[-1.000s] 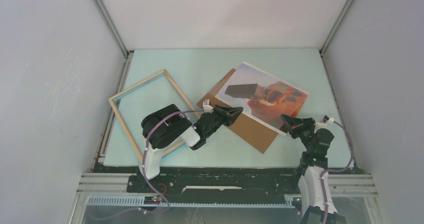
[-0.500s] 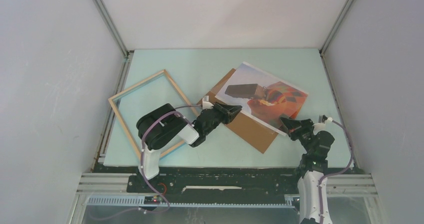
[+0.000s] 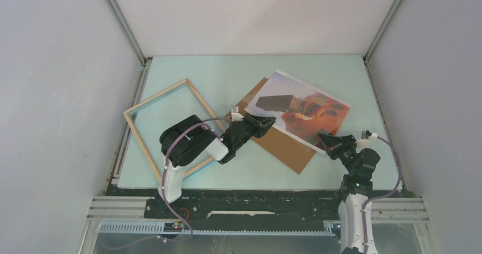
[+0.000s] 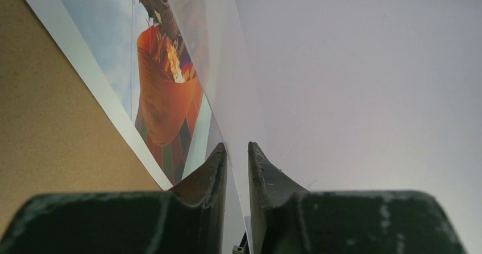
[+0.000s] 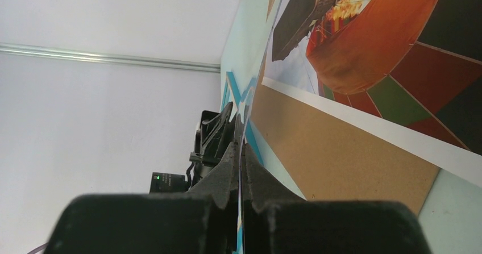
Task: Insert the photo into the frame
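Note:
The photo (image 3: 301, 107), an orange-red balloon print with a white border, lies askew on the brown backing board (image 3: 284, 145). The light-wood frame (image 3: 139, 107) lies flat at the left, apart from the photo. My left gripper (image 3: 270, 119) is at the photo's left edge. In the left wrist view its jaws (image 4: 234, 147) stand narrowly apart, with a clear sheet's (image 4: 162, 95) thin edge running between them. My right gripper (image 3: 323, 138) is at the photo's near edge. In the right wrist view it (image 5: 240, 139) is shut on the thin sheet edge beside the balloon print (image 5: 386, 55).
The backing board also shows in both wrist views (image 4: 51, 123) (image 5: 352, 152). My left arm (image 3: 190, 143) hangs over the frame's near right corner. White walls enclose the pale green table (image 3: 216, 78) on three sides.
My left gripper has shifted slightly up along the photo's left edge, and the left arm's elbow has swung a little. The right gripper and the photo hold their places.

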Controlling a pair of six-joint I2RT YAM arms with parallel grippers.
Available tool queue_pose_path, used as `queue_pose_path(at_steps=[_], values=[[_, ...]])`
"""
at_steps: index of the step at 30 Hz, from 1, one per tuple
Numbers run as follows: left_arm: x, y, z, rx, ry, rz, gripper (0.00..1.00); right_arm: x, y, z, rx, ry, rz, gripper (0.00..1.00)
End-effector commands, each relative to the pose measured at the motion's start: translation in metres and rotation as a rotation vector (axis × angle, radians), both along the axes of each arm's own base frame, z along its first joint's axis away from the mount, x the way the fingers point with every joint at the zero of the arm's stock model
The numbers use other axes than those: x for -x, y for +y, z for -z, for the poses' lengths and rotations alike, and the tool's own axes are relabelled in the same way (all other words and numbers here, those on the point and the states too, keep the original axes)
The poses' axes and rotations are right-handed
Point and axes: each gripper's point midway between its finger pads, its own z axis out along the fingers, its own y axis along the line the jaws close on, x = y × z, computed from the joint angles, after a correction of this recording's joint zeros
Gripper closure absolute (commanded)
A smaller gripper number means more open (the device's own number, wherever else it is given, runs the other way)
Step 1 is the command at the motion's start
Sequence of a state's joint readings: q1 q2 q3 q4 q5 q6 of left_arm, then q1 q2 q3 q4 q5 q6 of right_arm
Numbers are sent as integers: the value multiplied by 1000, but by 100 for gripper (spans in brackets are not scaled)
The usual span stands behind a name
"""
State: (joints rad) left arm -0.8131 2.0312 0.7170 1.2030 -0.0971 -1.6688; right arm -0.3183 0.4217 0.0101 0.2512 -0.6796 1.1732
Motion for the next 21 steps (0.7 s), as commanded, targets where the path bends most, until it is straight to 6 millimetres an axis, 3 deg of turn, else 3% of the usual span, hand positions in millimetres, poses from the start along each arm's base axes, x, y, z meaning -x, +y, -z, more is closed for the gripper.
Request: queue_pose_path(at_steps=[1,11,15,18,21], values=[[-13,0,-30,74,-67,-22,81,17,8,55,-4,89,-36,100],[-25,-4,-33,133,-41,-33,78,17,11,54,-4,86,-43,100],[-27,-5,-36,132,-40,-36,87,18,14,53,-4,85,-57,100],[-24,-3,-36,106,-45,-33,99,19,15,53,0,81,-66,100],[-19,1,-38,50,-72,-26,100,21,16,55,9,87,-74,100]])
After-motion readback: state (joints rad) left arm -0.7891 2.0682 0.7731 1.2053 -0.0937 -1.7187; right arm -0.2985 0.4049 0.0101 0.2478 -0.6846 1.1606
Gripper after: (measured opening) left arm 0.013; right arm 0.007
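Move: The left hand's slightly open fingers already straddle the near left edge of the clear sheet, whose gripping spot is roughly 1 cm ahead and 1 cm to the right, at finger height. The photo's middle is about 8 cm ahead and 10 cm right, the brown board's 1 cm ahead and 4 cm right, the frame's 36 cm left and 2 cm back, all some 9 cm lower. From the right hand, that spot lies about 7 cm ahead, 17 cm left and 1 cm lower. The left hand eases about 2 cm forward over the brown board, working its fingers farther onto the clear sheet, one above and one below it, with hardly any rise and barely a roll. As that reach ends, its fingers shut and pinch the sheet's edge, while the right hand, still gripping the sheet, stays practically in place. ##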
